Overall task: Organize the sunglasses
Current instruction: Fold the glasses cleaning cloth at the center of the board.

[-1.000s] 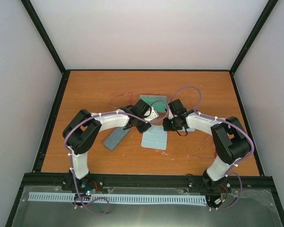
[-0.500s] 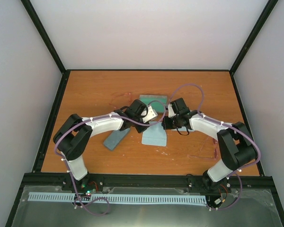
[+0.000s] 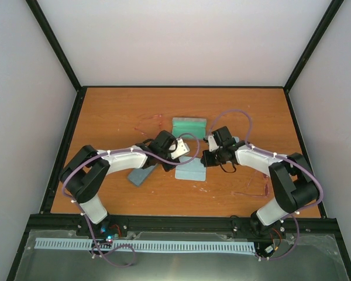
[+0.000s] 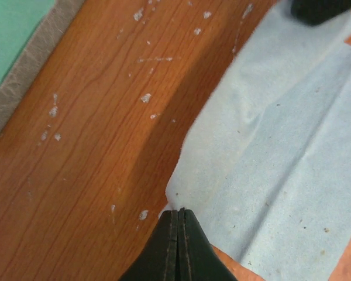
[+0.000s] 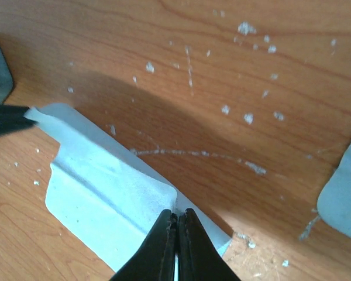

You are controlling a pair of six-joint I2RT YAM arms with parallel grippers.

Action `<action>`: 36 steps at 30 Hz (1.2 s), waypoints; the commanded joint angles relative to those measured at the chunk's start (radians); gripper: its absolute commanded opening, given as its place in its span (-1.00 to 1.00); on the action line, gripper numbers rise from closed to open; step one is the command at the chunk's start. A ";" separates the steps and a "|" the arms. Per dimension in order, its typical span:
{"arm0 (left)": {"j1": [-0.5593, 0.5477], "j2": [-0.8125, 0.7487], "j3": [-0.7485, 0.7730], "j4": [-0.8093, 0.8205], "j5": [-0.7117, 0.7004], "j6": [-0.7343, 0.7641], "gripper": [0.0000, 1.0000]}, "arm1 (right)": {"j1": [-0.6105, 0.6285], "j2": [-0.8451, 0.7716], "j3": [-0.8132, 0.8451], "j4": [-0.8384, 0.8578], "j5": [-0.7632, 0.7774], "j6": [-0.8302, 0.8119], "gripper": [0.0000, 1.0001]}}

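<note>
A pale blue cloth lies creased at the table's middle. My left gripper is shut on one of its corners, and my right gripper is shut on another corner. In the top view the left gripper and right gripper face each other across the cloth's far edge. The left fingertips show in the right wrist view, pinching the cloth. Two sunglasses show as faint red-pink outlines: one at the far left, one at the near right, both apart from the grippers.
An open case with a green inside lies just beyond the cloth. A grey case lies to the cloth's left under my left forearm. Another blue-grey piece sits at the right. Black rails edge the table.
Both grippers have come down and toward the near edge with the cloth's corners, and the cloth now looks shorter. The green case is now uncovered.
</note>
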 commanded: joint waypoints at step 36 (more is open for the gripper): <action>-0.116 -0.092 -0.225 0.189 0.012 0.044 -0.99 | 0.029 -0.146 -0.189 -0.004 -0.079 0.063 -0.30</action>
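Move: My hands hold the two far corners of the cleaning cloth, lifted roughly 3 cm off the board. The middle of its near edge lies about 8 cm back and 5 cm right of my left hand, and some 7 cm back and 5 cm left of my right. From the left hand, the green case is about 13 cm ahead and 5 cm right, the grey case 12 cm left and 3 cm back. The second cloth lies 5 cm ahead and 8 cm right of my right hand. I draw both held corners back towards myself and down, about 6 cm back and 2 to 3 cm lower, carrying the flap over the lower layer towards the near edge. My left hand lifts very slightly first, then keeps its pinch; over the last stretch my right fingers open partway and let go of their corner. ##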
